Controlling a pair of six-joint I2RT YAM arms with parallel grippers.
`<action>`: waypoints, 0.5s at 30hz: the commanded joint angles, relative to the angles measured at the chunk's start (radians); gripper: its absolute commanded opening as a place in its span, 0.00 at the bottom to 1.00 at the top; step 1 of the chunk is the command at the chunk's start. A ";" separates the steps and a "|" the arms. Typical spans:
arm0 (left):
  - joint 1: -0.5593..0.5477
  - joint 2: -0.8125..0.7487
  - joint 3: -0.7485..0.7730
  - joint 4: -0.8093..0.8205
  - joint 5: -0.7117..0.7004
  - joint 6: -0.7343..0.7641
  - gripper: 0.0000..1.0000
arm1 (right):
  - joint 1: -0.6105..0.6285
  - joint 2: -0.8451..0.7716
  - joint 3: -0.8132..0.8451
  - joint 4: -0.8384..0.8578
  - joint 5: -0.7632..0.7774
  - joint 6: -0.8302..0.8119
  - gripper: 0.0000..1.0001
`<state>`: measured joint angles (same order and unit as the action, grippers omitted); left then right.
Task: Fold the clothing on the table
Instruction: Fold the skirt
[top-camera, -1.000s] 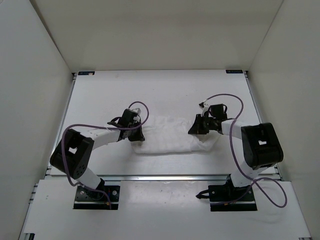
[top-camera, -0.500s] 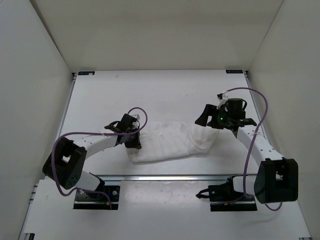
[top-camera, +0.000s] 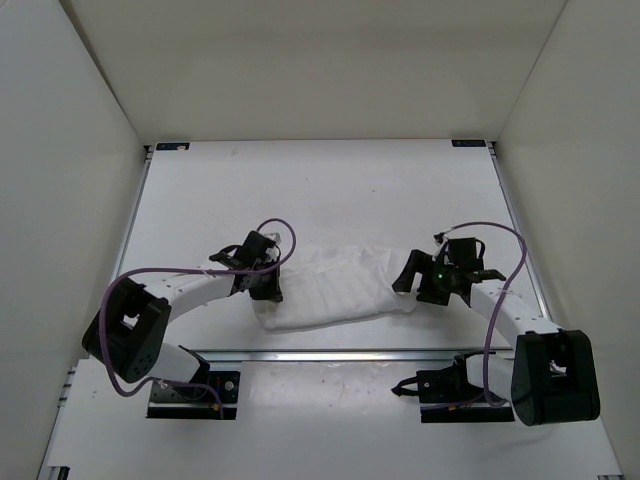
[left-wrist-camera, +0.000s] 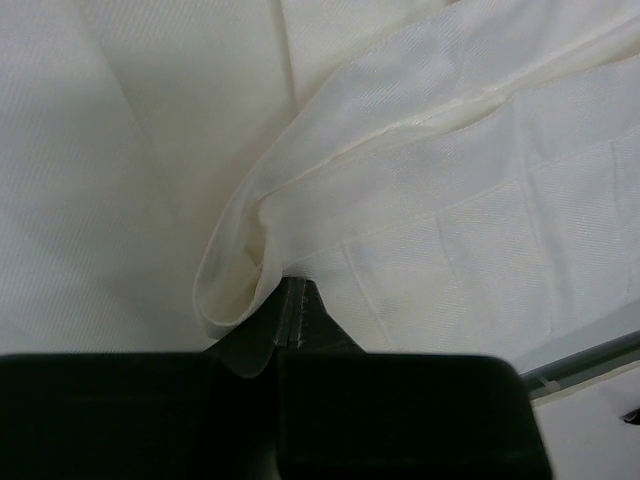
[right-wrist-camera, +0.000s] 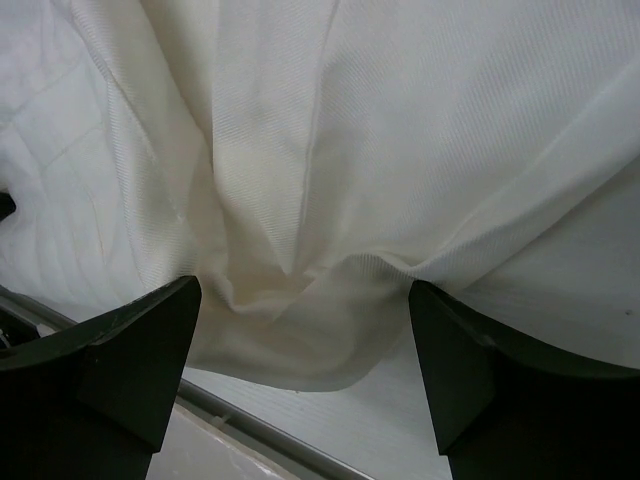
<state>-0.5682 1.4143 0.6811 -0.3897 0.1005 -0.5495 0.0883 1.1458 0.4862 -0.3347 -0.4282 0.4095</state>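
The clothing (top-camera: 340, 288), white and wrinkled, lies bunched in a band across the near part of the table (top-camera: 330, 190). My left gripper (top-camera: 268, 286) is at its left end. In the left wrist view that gripper (left-wrist-camera: 290, 300) is shut, with a looped fold of the clothing (left-wrist-camera: 240, 290) caught at its tips. My right gripper (top-camera: 414, 284) hovers over the cloth's right end. In the right wrist view it (right-wrist-camera: 305, 350) stands open, its fingers (right-wrist-camera: 150, 350) straddling a rumpled edge of the clothing (right-wrist-camera: 300, 200) without touching it.
A silver rail (top-camera: 330, 353) runs along the table's near edge, just beyond the cloth's front hem, and shows under the right gripper (right-wrist-camera: 250, 425). White walls enclose the left, back and right. Black corner brackets (top-camera: 172, 146) mark the far corners.
The right gripper opened and let go of the clothing's right end, then moved outward and toward the near side. The left gripper pulled its end slightly toward the near side.
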 joint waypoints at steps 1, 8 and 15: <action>-0.004 0.000 0.009 -0.012 -0.007 -0.001 0.00 | 0.010 0.002 -0.027 0.100 -0.017 0.031 0.83; -0.027 0.011 0.012 -0.014 0.013 -0.001 0.00 | -0.010 0.037 -0.064 0.223 -0.055 0.043 0.34; 0.024 -0.041 0.155 -0.090 -0.059 0.037 0.00 | -0.032 0.098 0.020 0.177 -0.054 -0.001 0.00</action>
<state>-0.5735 1.4197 0.7429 -0.4591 0.0917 -0.5365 0.0589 1.2366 0.4446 -0.1776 -0.4828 0.4366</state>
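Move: The skirt's near right corner, a small gathered fold, sits between the open right fingers' tips, about 1 cm ahead of the right hand, level sideways with it and some 2 cm below. From that hand the skirt's middle is roughly 17 cm left and 2 cm farther out, and the metal rail about 14 cm back, straight behind. From the left hand, the same corner lies about 31 cm to the right and 1 cm farther out, at about its height. Ease the right gripper about 1 cm forward over the skirt's near right corner, then sink it about 1 cm while its wide-open fingers shut fully, pinching the gathered fold. Keep the left fingers closed on the skirt's left end, almost still, then raise that hand about 1 cm and slightly forward at the finish. ##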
